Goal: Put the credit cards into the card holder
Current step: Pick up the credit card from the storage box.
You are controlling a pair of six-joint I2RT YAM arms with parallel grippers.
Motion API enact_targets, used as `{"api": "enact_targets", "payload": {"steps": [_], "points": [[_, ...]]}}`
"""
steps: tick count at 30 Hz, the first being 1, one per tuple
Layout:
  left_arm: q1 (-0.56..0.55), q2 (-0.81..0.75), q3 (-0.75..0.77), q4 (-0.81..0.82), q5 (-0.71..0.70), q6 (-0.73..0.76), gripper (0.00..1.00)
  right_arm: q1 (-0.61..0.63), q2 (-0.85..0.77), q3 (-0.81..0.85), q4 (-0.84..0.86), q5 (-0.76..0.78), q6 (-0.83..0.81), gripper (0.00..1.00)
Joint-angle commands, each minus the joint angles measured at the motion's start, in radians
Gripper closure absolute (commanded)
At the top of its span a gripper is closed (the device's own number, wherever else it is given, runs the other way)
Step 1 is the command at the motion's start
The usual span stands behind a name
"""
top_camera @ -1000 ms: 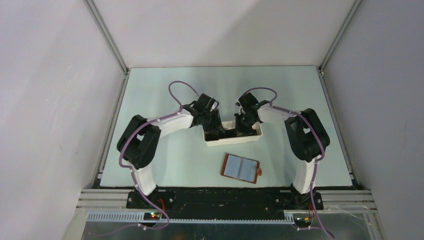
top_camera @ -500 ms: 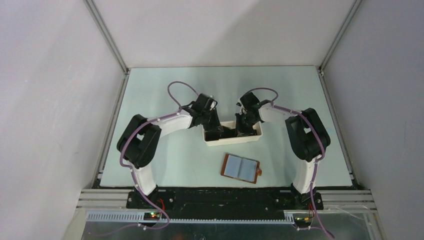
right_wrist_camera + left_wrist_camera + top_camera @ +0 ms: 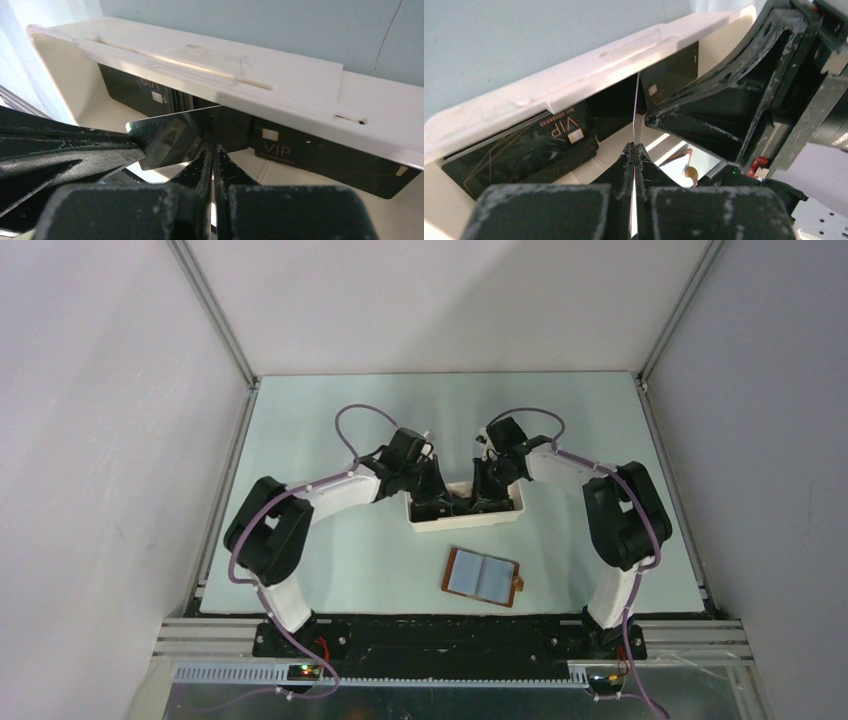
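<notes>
A white tray [image 3: 462, 524] in the middle of the table holds several black credit cards [image 3: 539, 145]; two lean on its wall with VIP print [image 3: 310, 152]. My left gripper [image 3: 635, 147] is shut on one card [image 3: 636, 110], which stands upright and shows edge-on as a thin line. From the right wrist the same card [image 3: 172, 137] shows its glossy face. My right gripper [image 3: 213, 148] is shut with nothing between its fingers, and its tips rest at that card's face. The brown card holder [image 3: 482, 577] lies open and flat in front of the tray, grey-blue pockets up.
Both arms reach into the tray from opposite ends, left gripper [image 3: 437, 502] and right gripper [image 3: 483, 498] close together. Grey walls and aluminium rails bound the pale green table [image 3: 330, 420]. The card holder's snap tab [image 3: 518, 583] points right.
My left gripper's jaws have closed onto the upright card. Both elbows have swung outward a little, and the wrists have shifted slightly over the tray. The card holder has not moved.
</notes>
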Motion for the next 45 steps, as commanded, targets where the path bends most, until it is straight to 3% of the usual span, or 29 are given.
{"api": "enact_targets", "payload": {"steps": [1, 5, 16, 23, 28, 36, 45], "points": [[-0.003, -0.096, -0.023, 0.037, -0.018, -0.018, 1.0, -0.01, -0.081, 0.01, 0.015, -0.012, -0.007, 0.96], [0.005, -0.151, -0.058, 0.036, -0.072, -0.024, 1.0, -0.017, -0.129, 0.008, -0.01, -0.002, -0.017, 0.9], [0.022, -0.225, -0.105, 0.044, -0.104, -0.034, 1.0, -0.056, -0.233, -0.044, -0.009, -0.034, -0.013, 0.61], [0.051, -0.399, -0.176, 0.078, -0.104, -0.072, 1.0, -0.107, -0.348, -0.114, 0.068, -0.148, 0.033, 0.39], [0.065, -0.527, -0.25, 0.124, -0.089, -0.112, 1.0, -0.116, -0.437, -0.165, 0.136, -0.224, 0.11, 0.32], [0.067, -0.69, -0.35, 0.289, -0.008, -0.214, 1.0, -0.15, -0.536, -0.331, 0.452, -0.436, 0.342, 0.21], [0.066, -0.768, -0.394, 0.402, 0.073, -0.293, 1.0, -0.149, -0.521, -0.449, 0.935, -0.603, 0.649, 0.2]]}}
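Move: The left fingers already pinch one end of a credit card, whose middle lies about 4 cm to their right and 1 cm lower. The open card holder is some 16 cm back, 6 cm right and 7 cm below; the storage box's middle is level, 3 cm right and 5 cm below. From the right hand's nearly shut tips the card's middle is roughly 1 cm ahead, 1 cm left and 1 cm higher; the box's middle is level, 2 cm left and 2 cm below. Keeping its pinch on the card, the left hand draws it up out of the storage box by about 18 cm, going back and left too and swinging its fingers from slanting down towards level. The right hand comes away from the card's face and rises some 15 cm, also easing back and drifting right before returning left; it opens wide and rolls its fingers up to point left. ##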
